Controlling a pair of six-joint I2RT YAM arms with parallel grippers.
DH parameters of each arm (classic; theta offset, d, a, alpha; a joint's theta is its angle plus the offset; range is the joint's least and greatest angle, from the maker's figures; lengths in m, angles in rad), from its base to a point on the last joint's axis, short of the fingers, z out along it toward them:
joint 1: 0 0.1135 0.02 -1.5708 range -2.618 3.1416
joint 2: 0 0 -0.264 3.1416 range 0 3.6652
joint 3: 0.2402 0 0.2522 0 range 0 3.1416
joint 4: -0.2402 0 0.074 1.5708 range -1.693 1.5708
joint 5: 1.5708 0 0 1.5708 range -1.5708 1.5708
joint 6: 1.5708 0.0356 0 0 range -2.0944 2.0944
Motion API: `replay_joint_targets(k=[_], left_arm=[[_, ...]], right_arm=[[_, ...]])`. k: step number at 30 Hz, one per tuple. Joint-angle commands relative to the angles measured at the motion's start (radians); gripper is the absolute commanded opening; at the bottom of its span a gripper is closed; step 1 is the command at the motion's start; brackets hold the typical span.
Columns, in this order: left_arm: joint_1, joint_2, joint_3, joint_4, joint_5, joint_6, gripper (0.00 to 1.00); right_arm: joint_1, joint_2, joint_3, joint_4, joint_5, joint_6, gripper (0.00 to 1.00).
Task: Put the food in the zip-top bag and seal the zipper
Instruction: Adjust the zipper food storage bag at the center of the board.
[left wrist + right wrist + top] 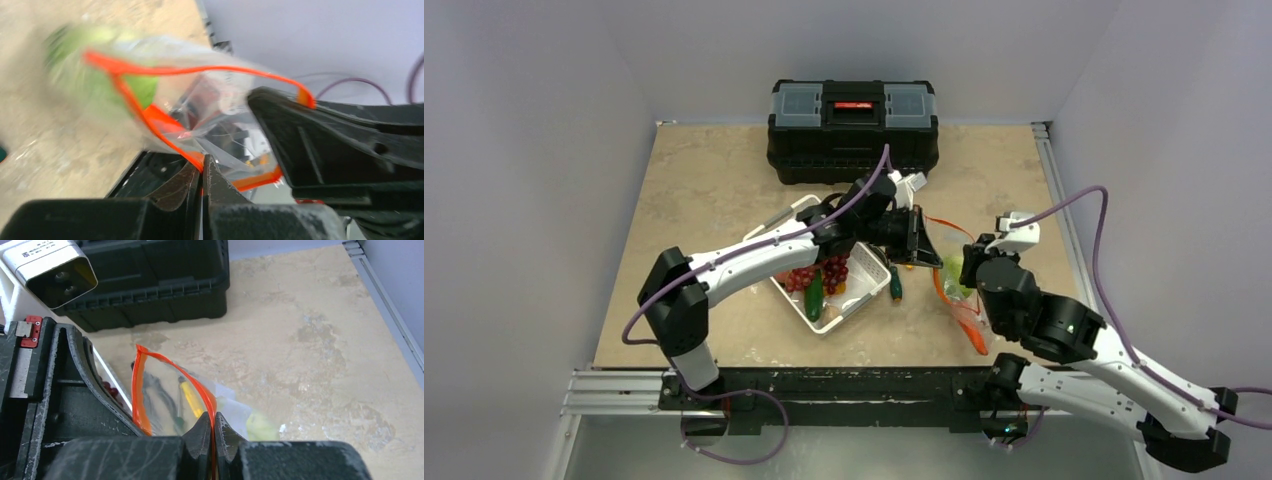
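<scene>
The clear zip-top bag (952, 296) hangs between my two grippers, right of the white basket (866, 262). Its mouth gapes open, edged by the orange-red zipper (200, 70). My left gripper (203, 164) is shut on one strip of the zipper (946, 226). My right gripper (212, 418) is shut on the other strip (136, 390). A pale green cabbage (92, 75) shows blurred inside the bag, and an orange carrot (971, 332) lies at the bag's near end. Dark red grapes (809, 275), a green cucumber (814, 296) and a white oblong (832, 313) sit in the basket.
A black toolbox (854, 118) stands at the table's back edge, close behind the left gripper (929, 250). A green-handled screwdriver (895, 286) lies beside the basket, and a yellow-handled one (190, 397) shows through the bag. A metal rail (1052, 190) runs along the table's right edge.
</scene>
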State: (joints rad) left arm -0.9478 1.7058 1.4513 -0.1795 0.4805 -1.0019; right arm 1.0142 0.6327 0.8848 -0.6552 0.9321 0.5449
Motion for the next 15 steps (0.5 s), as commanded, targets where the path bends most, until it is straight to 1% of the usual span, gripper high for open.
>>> replay_joint_targets(k=[1, 10, 11, 13, 15], left_arm=[[0.022, -0.024, -0.021, -0.043, -0.037, 0.055, 0.0], [0.029, -0.049, 0.019, -0.131, -0.063, 0.124, 0.0], [0.029, -0.048, 0.017, -0.133, -0.06, 0.124, 0.0], [0.029, -0.043, 0.013, -0.128, -0.048, 0.122, 0.0], [0.029, -0.047, -0.013, -0.092, -0.034, 0.104, 0.0]], right_arm=[[0.001, 0.014, -0.016, -0.007, 0.038, 0.064, 0.0], [0.001, 0.026, -0.036, 0.014, 0.019, 0.027, 0.01], [0.001, 0.031, -0.033, 0.013, 0.012, 0.021, 0.05], [0.001, 0.053, -0.012, -0.002, -0.011, 0.013, 0.25], [0.001, 0.095, 0.04, -0.041, -0.035, 0.012, 0.34]])
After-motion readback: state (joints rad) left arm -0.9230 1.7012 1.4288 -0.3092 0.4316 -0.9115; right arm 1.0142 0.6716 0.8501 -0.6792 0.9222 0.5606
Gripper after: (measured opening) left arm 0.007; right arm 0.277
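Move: Both grippers start pinched on the orange rim of the zip-top bag, the left hand some 8 cm to the left of the right. The food-filled bag body hangs about 3 cm ahead, 6 cm right and 13 cm below the left hand; the right hand has it nearly straight below, about 14 cm down. From the left hand, the green screwdriver lies roughly 4 cm ahead, 8 cm left, and the white basket about 7 cm ahead, 25 cm left, both some 20 cm lower. Lower the bag with both grippers: bring the left one down about 3.5 cm while easing it some 2 cm left towards the basket side, tipping its fingers a little further down and keeping them shut on the rim. Sink the right gripper about 2.5 cm nearly straight down, mostly early on, then at the end part its fingers roughly a quarter around the rim. ##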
